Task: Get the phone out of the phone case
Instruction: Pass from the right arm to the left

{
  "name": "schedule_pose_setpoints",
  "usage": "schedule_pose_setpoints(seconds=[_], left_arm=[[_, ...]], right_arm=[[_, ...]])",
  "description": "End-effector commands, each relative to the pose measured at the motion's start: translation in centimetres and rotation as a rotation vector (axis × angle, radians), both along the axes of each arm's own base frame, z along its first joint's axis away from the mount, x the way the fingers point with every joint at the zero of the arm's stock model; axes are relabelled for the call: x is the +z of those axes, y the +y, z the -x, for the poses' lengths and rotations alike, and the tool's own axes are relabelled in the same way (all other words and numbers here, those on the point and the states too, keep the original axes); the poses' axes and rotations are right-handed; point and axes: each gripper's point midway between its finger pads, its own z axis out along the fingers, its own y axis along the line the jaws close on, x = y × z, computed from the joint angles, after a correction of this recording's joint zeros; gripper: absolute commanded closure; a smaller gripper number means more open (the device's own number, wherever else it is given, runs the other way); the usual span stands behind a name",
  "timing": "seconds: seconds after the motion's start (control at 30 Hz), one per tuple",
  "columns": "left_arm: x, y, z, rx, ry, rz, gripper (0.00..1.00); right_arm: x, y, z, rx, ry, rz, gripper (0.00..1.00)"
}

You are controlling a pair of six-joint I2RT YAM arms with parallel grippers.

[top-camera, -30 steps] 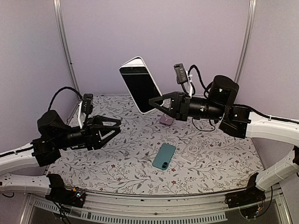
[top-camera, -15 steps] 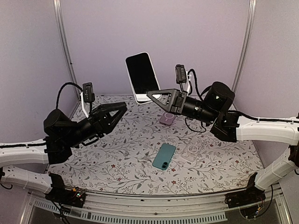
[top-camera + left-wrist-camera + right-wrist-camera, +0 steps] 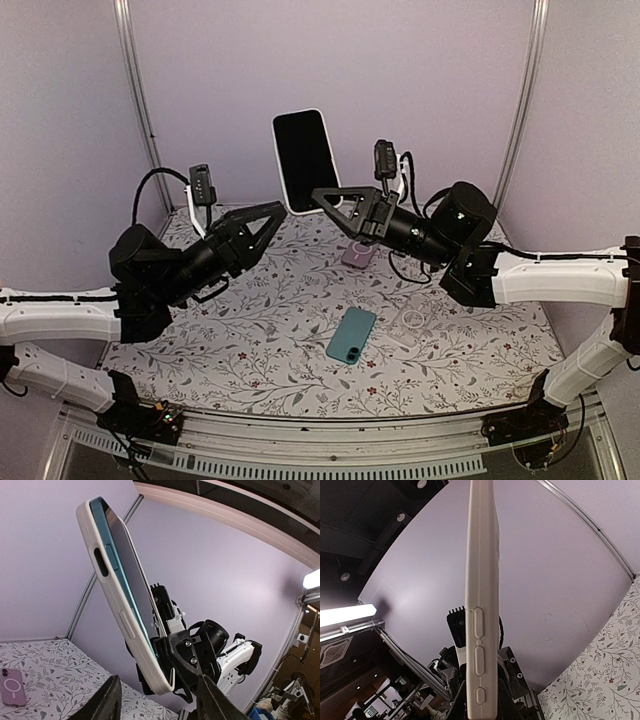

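Observation:
The phone (image 3: 303, 150), black screen facing the camera, stands nearly upright in the air inside its white phone case (image 3: 279, 165). My right gripper (image 3: 325, 205) is shut on the case's lower end. My left gripper (image 3: 272, 220) is open, just left of and below that end, pointing up at it. In the left wrist view the teal phone edge (image 3: 120, 580) sits in the white case (image 3: 107, 587), and my left gripper (image 3: 157, 700) has its jaws apart below the case with nothing between them. The right wrist view shows the case's side (image 3: 481, 605) edge-on, clamped in my right gripper (image 3: 481, 705).
On the floral table (image 3: 250, 360) lie a teal phone-shaped item (image 3: 351, 335), a purple case (image 3: 358, 253) and a clear case (image 3: 410, 322). Purple walls and metal posts (image 3: 137, 100) close in the back.
My right gripper has turned the cased phone more upright and drawn it slightly back. My left arm has risen and swung toward the phone's lower end, jaws staying apart.

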Motion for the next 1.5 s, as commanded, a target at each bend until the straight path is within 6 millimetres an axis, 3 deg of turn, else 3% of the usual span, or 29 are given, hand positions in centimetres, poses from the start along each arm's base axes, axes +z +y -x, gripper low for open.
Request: schedule_pose_setpoints(seconds=[0.0,0.27,0.47,0.87,1.0,1.2,1.3,1.33,1.47], left_arm=[[2.4,-0.4,0.8,-0.035,-0.045,0.059,0.47],[1.9,-1.5,0.2,-0.046,-0.024,0.035,0.53],[1.7,-1.6,-0.3,-0.031,-0.009,0.054,0.62],[1.2,-2.0,-1.0,-0.017,0.026,0.053,0.70],[1.4,-2.1,-1.1,-0.018,0.026,0.060,0.78],[1.3,-2.1,-1.1,-0.017,0.027,0.055,1.00],[1.2,-1.9,-1.2,-0.009,0.034,0.053,1.00],[1.1,-1.8,-1.2,-0.006,0.035,0.054,1.00],[0.9,-1.4,-1.1,0.005,0.038,0.050,1.00]], right_arm=[[2.7,-0.8,0.8,0.013,-0.057,-0.109,1.00],[3.1,-0.5,1.6,0.041,-0.078,-0.130,1.00],[2.9,-0.2,2.0,0.057,-0.083,-0.139,1.00],[2.7,-0.1,2.8,0.063,-0.147,-0.144,1.00],[2.5,-0.2,3.5,0.080,-0.183,-0.160,1.00],[2.7,-0.6,4.5,0.107,-0.240,-0.191,1.00],[2.5,-0.6,4.8,0.114,-0.264,-0.184,1.00],[2.5,-0.7,4.9,0.111,-0.267,-0.180,0.98],[1.7,-0.6,4.5,0.087,-0.255,-0.134,0.51]])
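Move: The phone in its white case hangs between the hands with its screen towards the bases. Its middle is about 5 cm right, 4 cm ahead and 6 cm above the left hand, whose open fingers face its lower left corner. The right hand still grips the lower right corner, the middle 4 cm left, 3 ahead and 5 above. From the left hand, the teal slab lies 13 cm right, 2 back; the pink slab 16 right, 20 ahead, both nearly 40 below. The case's lower left corner is taken by the left hand, which eases some 2.5 cm to the right onto it and closes its half-open fingers until they pinch front and back. The right hand keeps its grip almost to the end, draws back about 2 cm while its fingers tip up some 10 degrees, then begins to open. ##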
